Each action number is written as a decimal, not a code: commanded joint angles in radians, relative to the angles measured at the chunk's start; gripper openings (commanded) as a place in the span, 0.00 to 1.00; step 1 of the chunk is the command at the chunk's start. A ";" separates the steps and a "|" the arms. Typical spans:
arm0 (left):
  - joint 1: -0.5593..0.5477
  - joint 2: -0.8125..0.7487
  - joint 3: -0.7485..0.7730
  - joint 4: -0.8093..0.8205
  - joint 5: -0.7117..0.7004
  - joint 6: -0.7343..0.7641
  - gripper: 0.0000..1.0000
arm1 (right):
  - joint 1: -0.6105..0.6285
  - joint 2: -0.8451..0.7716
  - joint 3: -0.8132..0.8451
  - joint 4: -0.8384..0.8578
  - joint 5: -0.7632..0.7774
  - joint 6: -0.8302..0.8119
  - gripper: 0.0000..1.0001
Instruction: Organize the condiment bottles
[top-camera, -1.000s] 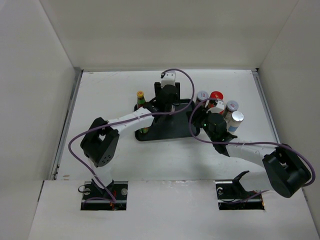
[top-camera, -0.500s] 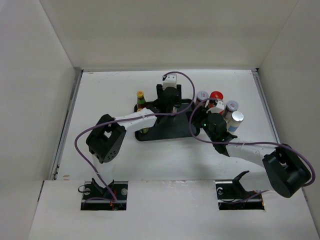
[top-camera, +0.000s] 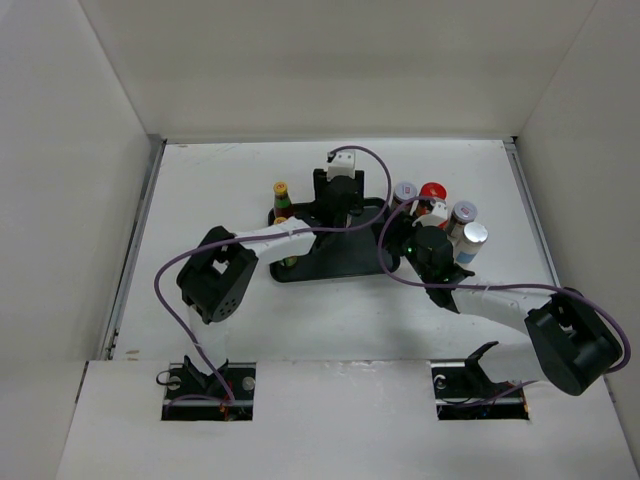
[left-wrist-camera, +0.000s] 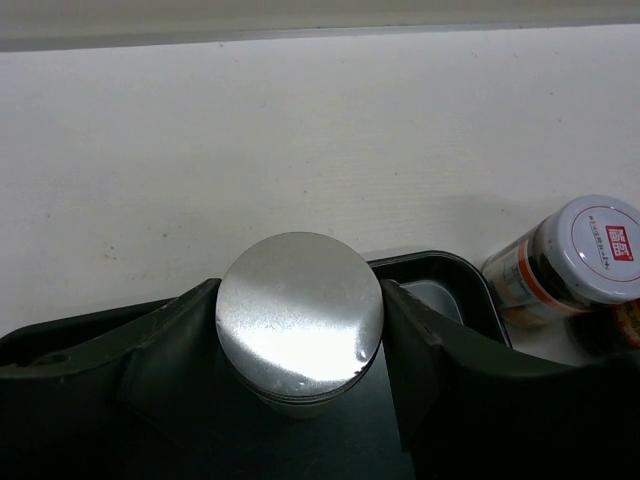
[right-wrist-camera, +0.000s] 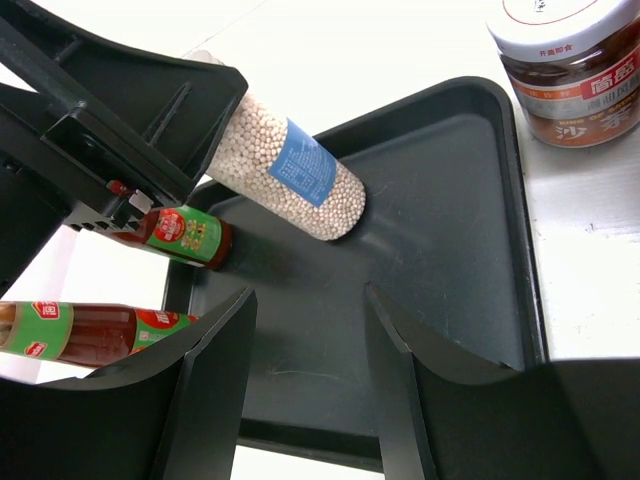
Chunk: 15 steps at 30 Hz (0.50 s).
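Observation:
My left gripper is opening around a silver-lidded jar, a finger on each side of its lid. In the right wrist view that jar holds white beads, has a blue label, and its base meets the floor of the black tray near the far side. My right gripper is open and empty over the tray's near right part. Two yellow-capped dark sauce bottles stand at the tray's left edge; their green labels show in the right wrist view.
To the right of the tray stand a silver-lidded jar of brown sauce, a red-lidded jar and two more silver-lidded jars. White walls close in the table at the back and sides.
The left arm's elbow has swung to the right and its gripper has come down slightly. The right arm has not moved.

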 joint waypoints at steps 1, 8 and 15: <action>-0.009 -0.034 -0.017 0.139 -0.037 0.035 0.65 | -0.003 -0.002 0.007 0.067 -0.011 0.011 0.53; -0.013 -0.062 -0.032 0.173 -0.024 0.044 0.88 | -0.003 -0.006 0.007 0.064 -0.008 0.007 0.53; -0.024 -0.175 -0.023 0.219 -0.014 0.075 0.92 | -0.003 -0.015 0.004 0.069 -0.004 -0.003 0.53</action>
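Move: Between the left hand's fingers, held around its metal lid, the blue-label bottle already stands on the tray, its middle straight below by some 6 cm. The far sauce bottle is about 13 cm to the left and 1 cm back; the near sauce bottle is equally far left but roughly 9 cm back. The white-lidded jar sits about 14 cm to the right and 1 cm farther out. From the right hand, the blue-label bottle is about 10 cm ahead, 12 cm left and 5 cm down. Opening from a little over half to nearly full width, the left fingers come free of the blue-label bottle's metal lid on both sides. The hand rises almost straight up by about 3 cm, slowly at first and quickest at the end, while the fingers tip upward some 5 degrees. ##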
